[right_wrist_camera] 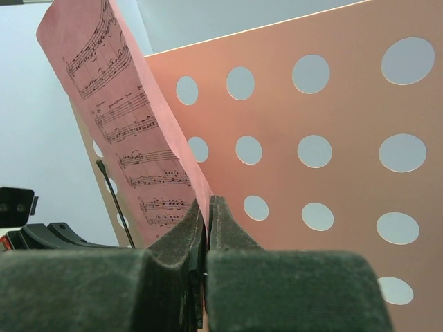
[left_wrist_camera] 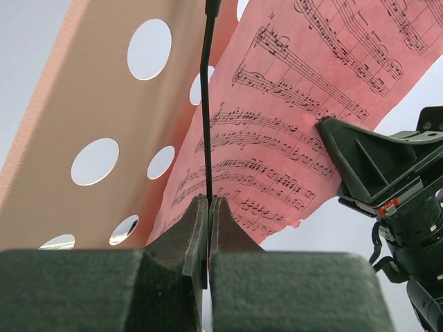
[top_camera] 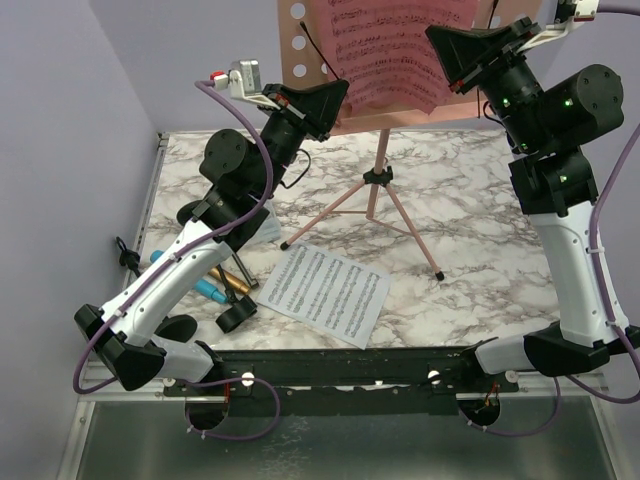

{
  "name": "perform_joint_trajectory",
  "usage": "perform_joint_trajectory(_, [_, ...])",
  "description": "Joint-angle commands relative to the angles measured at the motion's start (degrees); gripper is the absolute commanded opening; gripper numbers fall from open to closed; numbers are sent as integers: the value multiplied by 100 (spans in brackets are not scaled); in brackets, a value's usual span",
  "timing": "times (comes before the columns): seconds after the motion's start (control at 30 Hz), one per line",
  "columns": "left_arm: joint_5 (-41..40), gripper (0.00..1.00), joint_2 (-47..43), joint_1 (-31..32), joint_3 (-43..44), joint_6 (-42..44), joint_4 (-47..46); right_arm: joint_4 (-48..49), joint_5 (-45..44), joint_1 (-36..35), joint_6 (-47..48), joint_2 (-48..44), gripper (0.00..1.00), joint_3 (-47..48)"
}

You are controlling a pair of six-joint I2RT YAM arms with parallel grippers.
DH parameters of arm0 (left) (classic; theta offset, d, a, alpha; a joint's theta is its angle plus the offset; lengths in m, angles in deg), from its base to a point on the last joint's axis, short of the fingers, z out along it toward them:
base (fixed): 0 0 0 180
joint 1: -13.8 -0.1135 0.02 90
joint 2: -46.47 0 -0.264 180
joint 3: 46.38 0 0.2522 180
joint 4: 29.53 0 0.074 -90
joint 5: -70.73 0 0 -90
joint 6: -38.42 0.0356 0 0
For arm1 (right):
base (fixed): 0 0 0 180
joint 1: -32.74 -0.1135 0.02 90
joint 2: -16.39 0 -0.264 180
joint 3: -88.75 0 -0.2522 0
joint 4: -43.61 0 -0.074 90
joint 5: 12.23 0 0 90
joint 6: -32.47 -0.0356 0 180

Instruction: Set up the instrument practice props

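Note:
The pink perforated music rack (top_camera: 300, 45) stands on thin tripod legs (top_camera: 372, 205) at the middle back. A pink sheet-music page (top_camera: 385, 50) leans on it. My left gripper (top_camera: 335, 90) is at the rack's lower left, shut on the rack's thin black page-holder wire (left_wrist_camera: 206, 104), beside the pink page (left_wrist_camera: 304, 104). My right gripper (top_camera: 440, 55) is shut on that page's edge (right_wrist_camera: 118, 104) in front of the rack (right_wrist_camera: 332, 138). A white sheet-music page (top_camera: 325, 292) lies flat on the table. The gold and blue microphones (top_camera: 222, 285) and a black round-based mic mount (top_camera: 237, 315) lie under my left arm.
The marble tabletop (top_camera: 470, 220) is bounded by lilac walls at the left and back. A black crossbar (top_camera: 350, 365) runs along the near edge between the arm bases. A second dark round base (top_camera: 180, 330) sits by the left arm's base. Purple cables hang from both arms.

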Motion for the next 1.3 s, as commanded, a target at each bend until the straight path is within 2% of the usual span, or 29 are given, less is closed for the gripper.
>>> perform_joint_trajectory(0.0, [203, 0, -158, 43, -205, 254, -292, 219, 36, 50, -153, -30, 0, -31])
perform_joint_trajectory(0.3, [338, 0, -259, 43, -498, 546, -637, 281, 409, 52, -353, 189, 0, 135])
perform_joint_trajectory(0.87, [443, 0, -146, 44, -354, 566, -652, 1014, 1657, 52, -1131, 565, 0, -6])
perform_joint_trajectory(1.27, [373, 0, -112, 39, -350, 496, -657, 1230, 1527, 56, -1162, 563, 0, -206])
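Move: My left hand already pinches the left holder wire of the stand. The middle of the pink sheet lies about 8 cm to its right, 4 cm farther out and 5 cm higher. My right hand already grips the sheet's right edge; from it, the pinched stretch of the left holder wire is some 12 cm left, 2 cm nearer me and 6 cm lower. The right holder wire stands roughly 6 cm to its right, 2 cm farther out and 5 cm down. I slide the pink sheet across the stand's desk with my right hand, going about 5 cm left towards the left holder wire and sinking a little, while the wrist turns some 15 degrees counter-clockwise and the grip stays shut. My left hand keeps the wire pinched, easing it back towards me by barely a centimetre as its fingers tip slightly down. ##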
